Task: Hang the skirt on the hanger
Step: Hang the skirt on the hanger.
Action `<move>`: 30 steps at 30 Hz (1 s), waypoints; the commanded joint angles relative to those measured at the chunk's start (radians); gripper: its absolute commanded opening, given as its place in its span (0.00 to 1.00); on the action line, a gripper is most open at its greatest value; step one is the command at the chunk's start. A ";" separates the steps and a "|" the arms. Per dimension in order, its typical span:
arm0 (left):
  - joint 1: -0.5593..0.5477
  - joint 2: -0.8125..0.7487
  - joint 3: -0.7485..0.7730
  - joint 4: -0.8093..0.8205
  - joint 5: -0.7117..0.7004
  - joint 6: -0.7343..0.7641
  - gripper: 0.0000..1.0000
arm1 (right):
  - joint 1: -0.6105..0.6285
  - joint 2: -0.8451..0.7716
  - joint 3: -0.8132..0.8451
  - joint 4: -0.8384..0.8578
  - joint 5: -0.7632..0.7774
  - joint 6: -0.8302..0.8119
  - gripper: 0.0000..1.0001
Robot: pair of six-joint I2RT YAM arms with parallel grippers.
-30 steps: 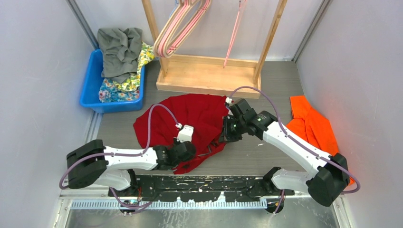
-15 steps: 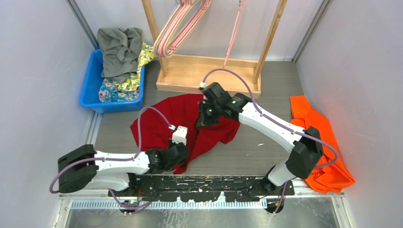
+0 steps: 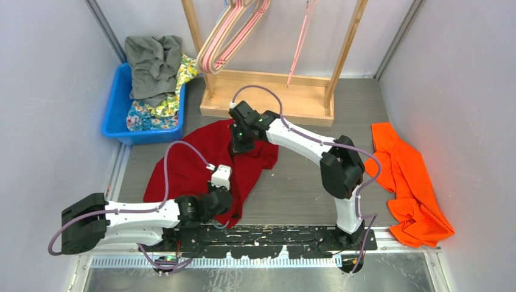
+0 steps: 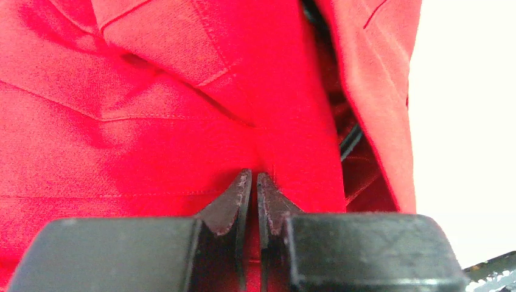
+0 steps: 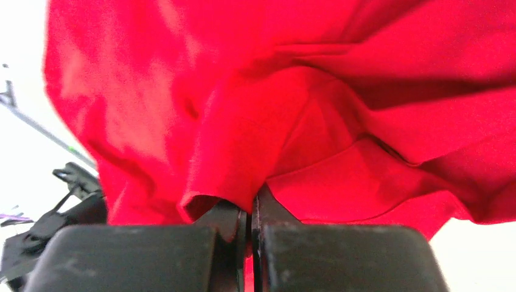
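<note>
The red skirt (image 3: 191, 167) lies crumpled on the grey table between the two arms. My left gripper (image 3: 223, 204) is shut on the skirt's near edge; in the left wrist view red cloth (image 4: 182, 121) is pinched between the nearly touching jaws of the left gripper (image 4: 254, 180). My right gripper (image 3: 238, 145) is shut on the far edge of the skirt, just in front of the wooden rack. In the right wrist view the fabric (image 5: 292, 121) bunches over the right gripper (image 5: 249, 208). Pink hangers (image 3: 230, 35) hang on the rack, and one more hanger (image 3: 299, 42) hangs to their right.
The wooden rack's base (image 3: 268, 94) stands at the back centre. A blue bin (image 3: 114, 112) at the back left holds a grey garment (image 3: 152, 61) and floral cloth. An orange garment (image 3: 407, 176) lies at the right by the wall.
My right arm has swung left across the table, dragging the skirt's far edge with it. The skirt has bunched and shifted left. My left gripper has moved only slightly, still holding on.
</note>
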 commanded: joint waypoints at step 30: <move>-0.108 -0.161 0.058 -0.003 -0.085 0.106 0.31 | 0.040 0.136 -0.162 0.354 -0.145 -0.034 0.01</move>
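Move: The left hand, its fingers almost shut, has the open fold along the skirt's right side about 4 cm to its right, 1 cm ahead and 1 cm below, and the hanger's visible end some 10 cm back, 2 cm left and 3 cm below. The right hand already pinches the skirt, whose spread middle lies roughly 13 cm left, 4 cm back and 12 cm below; from this hand the hanger's end is about 21 cm back and 6 cm left, the wooden rack's base 22 cm ahead and 11 cm right. Keeping its pinch on the skirt, the right hand lowers the held part quickly, some 9 cm towards the spread cloth, then carries it about 4 cm left at nearly that height, turning slightly counter-clockwise. The left hand first eases back low over the skirt, then lifts about 5 cm clear while drifting a couple of centimetres right and back, turns slightly clockwise and parts its fingers to roughly a quarter open, coming above the open fold by the hanger. ##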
